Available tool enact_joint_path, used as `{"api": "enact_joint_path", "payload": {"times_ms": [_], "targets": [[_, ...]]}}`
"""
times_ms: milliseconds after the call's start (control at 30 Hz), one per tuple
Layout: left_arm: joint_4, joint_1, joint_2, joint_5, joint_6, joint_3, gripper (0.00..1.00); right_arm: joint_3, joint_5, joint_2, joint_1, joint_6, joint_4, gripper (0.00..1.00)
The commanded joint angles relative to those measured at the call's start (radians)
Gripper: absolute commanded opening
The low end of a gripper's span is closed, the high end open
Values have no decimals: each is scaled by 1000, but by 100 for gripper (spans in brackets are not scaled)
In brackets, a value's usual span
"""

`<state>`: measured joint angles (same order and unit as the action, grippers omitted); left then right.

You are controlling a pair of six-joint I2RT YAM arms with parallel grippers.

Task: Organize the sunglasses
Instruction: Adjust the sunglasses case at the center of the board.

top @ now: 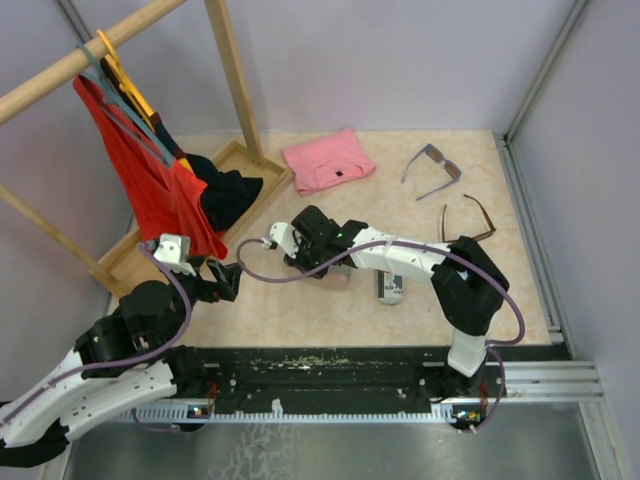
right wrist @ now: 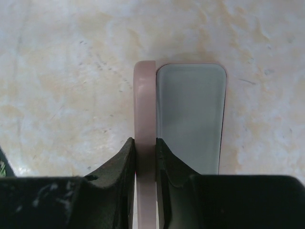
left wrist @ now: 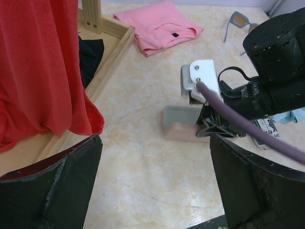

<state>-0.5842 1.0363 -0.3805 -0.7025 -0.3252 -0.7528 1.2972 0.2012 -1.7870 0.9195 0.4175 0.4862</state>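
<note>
The grey-blue sunglasses (top: 432, 166) (left wrist: 238, 20) lie unfolded at the back right of the table. The thin brown sunglasses (top: 468, 219) lie just in front of them. A pink case (left wrist: 180, 125) (right wrist: 144, 100) stands open mid-table, its grey inside (right wrist: 190, 114) showing. My right gripper (top: 300, 256) (right wrist: 145, 144) is shut on the case's pink wall, one finger on each side. My left gripper (top: 216, 281) (left wrist: 155, 145) hangs open a little left of the case, with only bare table between its fingers.
A flag-patterned case (top: 390, 288) (left wrist: 267, 131) lies under the right arm, a light blue cloth (left wrist: 296, 116) beside it. A folded pink shirt (top: 328, 160) lies at the back. A wooden rack (top: 232, 70) with a red garment (top: 150, 180) fills the left side.
</note>
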Motion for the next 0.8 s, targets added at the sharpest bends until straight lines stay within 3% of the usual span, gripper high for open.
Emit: {"api": "enact_joint_path", "payload": {"times_ms": [0,200,367,533,767], "targets": [[3,1,5,-4,1,4,99,7,-266,80,-7,-285,-153,7],[5,1,5,5,0,6,99,20,-467,82,-15,-635,-181,5],[8,1,6,11,2,7,99,96,-538,27,-36,-897,-101,5],[9,1,5,14,2,7,99,206,-619,-52,-41,-1042,7,5],[12,1,6,22,1,8,99,183,-593,-94,-62,-1147,-62,8]]}}
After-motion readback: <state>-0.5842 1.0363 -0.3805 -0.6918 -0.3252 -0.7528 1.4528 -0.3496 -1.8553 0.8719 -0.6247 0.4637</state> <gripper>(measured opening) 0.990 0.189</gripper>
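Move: The right fingers already pinch the sunglasses case by one long side; its middle lies about 3 cm ahead of that hand, 3 cm to its right and 2 cm below. The board's centre, where it is going, is roughly 7 cm ahead, 5 cm right and 6 cm below. From the same hand the flag-print pouch lies about 19 cm right and 1 cm back, the pink shirt some 25 cm ahead and 7 cm right. From the left hand the case is about 8 cm ahead, 19 cm right and 20 cm below. Keeping its pinch on the case's long side, the right hand swings the case clockwise by nearly 70 degrees while carrying it about 9 cm forward towards the board's centre. It rises 3 to 4 cm on the way, and the wrist also rolls slightly, its left side lifting. ##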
